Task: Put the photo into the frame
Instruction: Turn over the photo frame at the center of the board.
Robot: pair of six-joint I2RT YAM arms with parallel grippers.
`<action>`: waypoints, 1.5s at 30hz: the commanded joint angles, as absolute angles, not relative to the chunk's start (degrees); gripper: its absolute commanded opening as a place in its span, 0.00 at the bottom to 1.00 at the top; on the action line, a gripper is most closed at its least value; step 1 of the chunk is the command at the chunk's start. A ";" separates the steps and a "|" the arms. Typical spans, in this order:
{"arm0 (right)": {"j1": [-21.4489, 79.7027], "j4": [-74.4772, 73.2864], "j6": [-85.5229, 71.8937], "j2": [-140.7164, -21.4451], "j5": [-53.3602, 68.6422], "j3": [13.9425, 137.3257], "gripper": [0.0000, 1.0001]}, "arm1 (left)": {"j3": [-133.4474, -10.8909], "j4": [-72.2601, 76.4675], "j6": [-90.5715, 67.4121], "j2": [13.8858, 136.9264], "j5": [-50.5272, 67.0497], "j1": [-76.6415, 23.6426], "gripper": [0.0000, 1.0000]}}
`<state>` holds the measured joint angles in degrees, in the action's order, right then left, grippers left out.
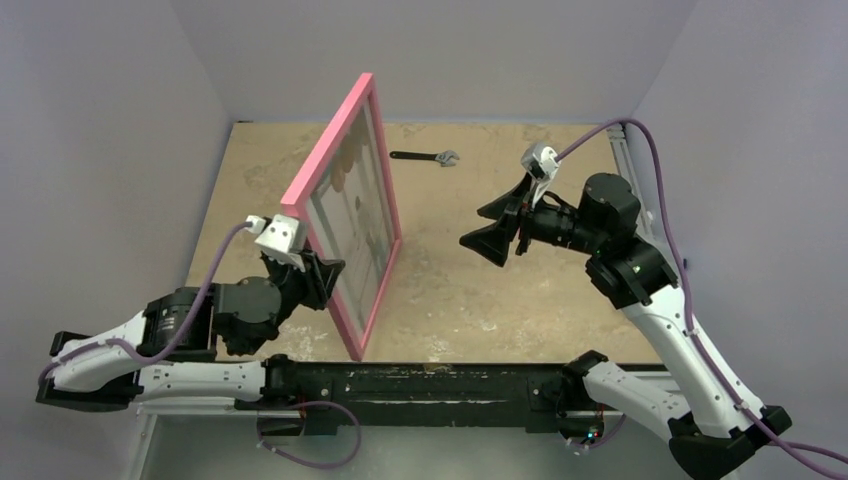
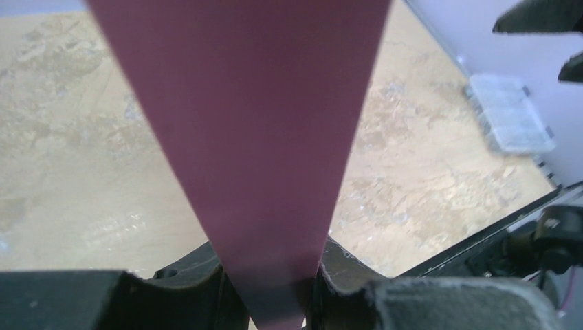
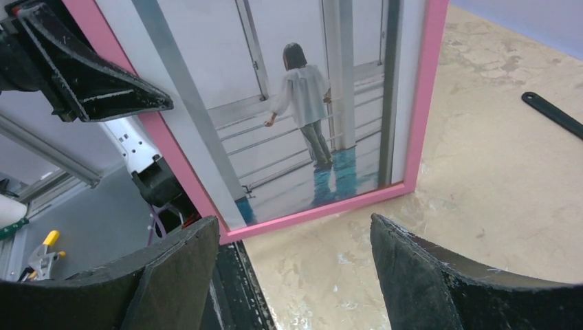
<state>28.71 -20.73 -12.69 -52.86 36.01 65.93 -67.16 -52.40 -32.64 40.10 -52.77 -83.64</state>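
The frame (image 1: 330, 150), pink-edged, stands upright on edge left of the table's middle, its lower edge at the tabletop. My left gripper (image 1: 318, 275) is shut on its near side rail. In the left wrist view that rail (image 2: 254, 137) runs up from between the fingers (image 2: 271, 275). The photo (image 3: 302, 103), a person among pale columns on a blue floor, sits inside the pink frame (image 3: 421, 103) behind the pane, and it shows faintly from above (image 1: 355, 215). My right gripper (image 1: 472, 227) hangs open to the right of the frame, facing it, with nothing between its fingers (image 3: 295, 223).
A black wrench (image 1: 425, 156) lies at the back of the table, also seen in the right wrist view (image 3: 553, 113). A clear plastic box (image 2: 509, 113) sits beyond the table's right edge. Purple walls close in the back and sides.
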 commanded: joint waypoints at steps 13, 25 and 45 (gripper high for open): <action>28.73 -19.34 -14.01 -51.98 36.03 62.64 0.79 | -52.67 -48.20 -52.52 23.97 -47.45 -78.22 0.00; 28.74 -18.59 -15.89 -53.16 35.30 59.65 0.79 | -42.66 -48.69 -67.00 25.18 -47.29 -76.56 0.00; 28.74 -23.25 -16.70 -55.84 28.31 55.24 0.80 | -29.11 -41.48 -96.25 41.25 -48.41 -71.62 0.00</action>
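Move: Within the left fingers is the near upright rim of the pink photo frame, which stands on end, its middle about 14 cm ahead of them, 6 cm right and 2 cm lower. The board's center lies some 20 cm ahead, 17 cm right and 22 cm down; the wrench is roughly 20 cm beyond that center. From the open right hand, the frame's middle is about 8 cm ahead, 25 cm left and 5 cm lower. Tipping the standing frame over to the left, photo side up, the left hand keeps its pinch on the near rim, swings left about 3 cm, then back right past its start while sinking some 15 cm, its left side rolling down and its fingers turning downward and counter-clockwise. The right hand, fingers still open, lowers about 10 cm and comes close over the frame's right end. ##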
